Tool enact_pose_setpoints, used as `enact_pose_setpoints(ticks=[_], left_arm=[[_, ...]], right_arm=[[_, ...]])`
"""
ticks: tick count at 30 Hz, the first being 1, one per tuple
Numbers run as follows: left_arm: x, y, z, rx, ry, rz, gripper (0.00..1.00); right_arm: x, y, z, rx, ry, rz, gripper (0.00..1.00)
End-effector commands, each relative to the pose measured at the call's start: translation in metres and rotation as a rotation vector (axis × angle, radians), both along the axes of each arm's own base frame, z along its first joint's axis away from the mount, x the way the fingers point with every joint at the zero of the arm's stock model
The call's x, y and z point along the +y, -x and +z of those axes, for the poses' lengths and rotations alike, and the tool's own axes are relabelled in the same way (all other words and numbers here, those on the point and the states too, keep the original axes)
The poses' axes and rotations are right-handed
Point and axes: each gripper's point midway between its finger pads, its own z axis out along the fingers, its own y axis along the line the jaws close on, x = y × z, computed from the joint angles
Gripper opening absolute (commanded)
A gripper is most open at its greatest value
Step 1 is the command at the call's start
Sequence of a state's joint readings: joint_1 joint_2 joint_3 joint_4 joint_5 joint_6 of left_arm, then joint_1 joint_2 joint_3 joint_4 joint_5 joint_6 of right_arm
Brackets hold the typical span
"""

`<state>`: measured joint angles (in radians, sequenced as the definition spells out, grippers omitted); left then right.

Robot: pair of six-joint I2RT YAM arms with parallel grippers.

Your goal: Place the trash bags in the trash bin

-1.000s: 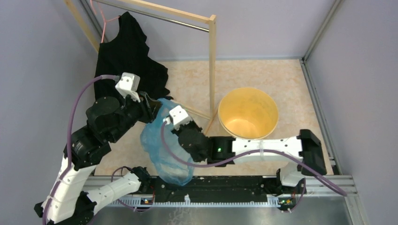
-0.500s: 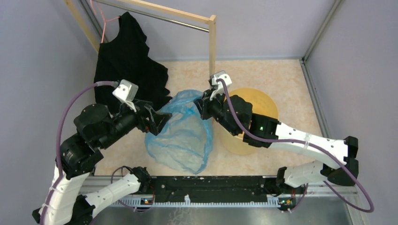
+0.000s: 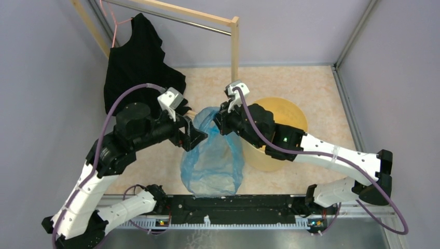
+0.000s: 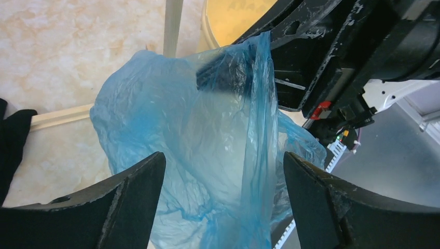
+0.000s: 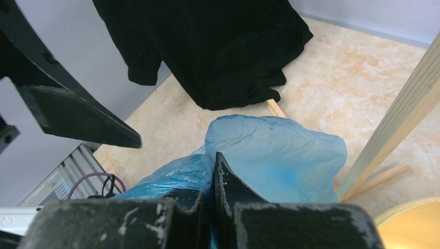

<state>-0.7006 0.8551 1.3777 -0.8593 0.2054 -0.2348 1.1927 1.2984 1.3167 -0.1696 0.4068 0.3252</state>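
Observation:
A blue see-through trash bag (image 3: 212, 155) hangs down in front of the arm bases, just left of the pale yellow trash bin (image 3: 289, 111). My right gripper (image 3: 221, 122) is shut on the bag's top edge (image 5: 280, 150), its jaws (image 5: 215, 158) pressed together on the plastic. My left gripper (image 3: 198, 137) stands open at the bag's left side. In the left wrist view the bag (image 4: 197, 135) hangs between and beyond its spread jaws (image 4: 224, 158), which are not pinching it. The bin's rim (image 4: 233, 13) shows behind.
A wooden rack post (image 3: 235, 62) rises right behind the bag and the bin. A black garment (image 3: 140, 67) hangs from the rack at the back left and drapes onto the floor. Grey walls close in both sides. A metal rail (image 3: 233, 207) runs along the near edge.
My left gripper opened and let go of the bag, then swung right next to it. My right gripper lifted the bag's top edge up and back, close to the bin.

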Motion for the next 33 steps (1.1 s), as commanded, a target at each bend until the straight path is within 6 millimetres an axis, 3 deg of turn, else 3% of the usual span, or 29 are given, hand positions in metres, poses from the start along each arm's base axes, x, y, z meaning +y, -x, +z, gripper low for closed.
enact_pose_setpoints(ticks=[1, 3, 8, 14, 18, 22, 27, 33], left_arm=[[-0.016, 0.003, 0.002, -0.001, 0.032, -0.084, 0.85], [-0.021, 0.004, 0.000, 0.010, 0.034, -0.108, 0.75], [-0.018, -0.005, 0.007, -0.019, 0.032, -0.066, 0.31], [-0.005, -0.023, 0.031, -0.108, 0.079, 0.062, 0.00], [-0.006, -0.032, 0.041, -0.136, 0.125, 0.106, 0.00], [-0.011, -0.039, 0.048, -0.144, 0.152, 0.112, 0.00], [-0.019, -0.044, 0.050, -0.132, 0.156, 0.100, 0.00], [-0.020, -0.049, 0.051, -0.133, 0.155, 0.118, 0.00]], right_arm=[[-0.003, -0.002, 0.030, -0.023, -0.071, 0.006, 0.00], [-0.005, -0.004, 0.030, -0.023, -0.072, 0.006, 0.00], [-0.004, -0.002, 0.023, -0.034, -0.050, 0.031, 0.00], [-0.003, 0.014, 0.008, -0.015, -0.063, 0.125, 0.00], [0.016, 0.040, 0.010, 0.005, -0.142, 0.292, 0.06], [0.026, 0.058, 0.016, 0.031, -0.194, 0.399, 0.36], [0.024, 0.062, 0.018, 0.062, -0.215, 0.396, 0.66], [0.003, 0.060, 0.022, 0.045, -0.193, 0.323, 0.79]])
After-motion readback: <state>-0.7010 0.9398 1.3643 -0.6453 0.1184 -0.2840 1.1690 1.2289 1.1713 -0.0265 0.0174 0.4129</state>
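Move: The bag's gathered rim is almost at the left fingertips, about 2 cm to their right and 1 cm below; from the right hand, which already pinches the rim, that stretch lies roughly 4 cm back and 3 cm left, about level. Seen from the right hand, the bin stands some 19 cm right and 4 cm ahead, its middle about 24 cm lower, and the rack post about 13 cm ahead and 5 cm right. While the right hand keeps its pinch nearly still, the open left hand eases a little right and down onto the blue bag's rim and shuts on it, then carries it forward about 5 cm and slightly up. Once the left fingers are shut, the right lets go and draws back some 5 cm and a little left, dipping before partly rising again, opening about three-quarters wide and turning about 20 degrees counter-clockwise, to end with bag film between its parted fingers. ##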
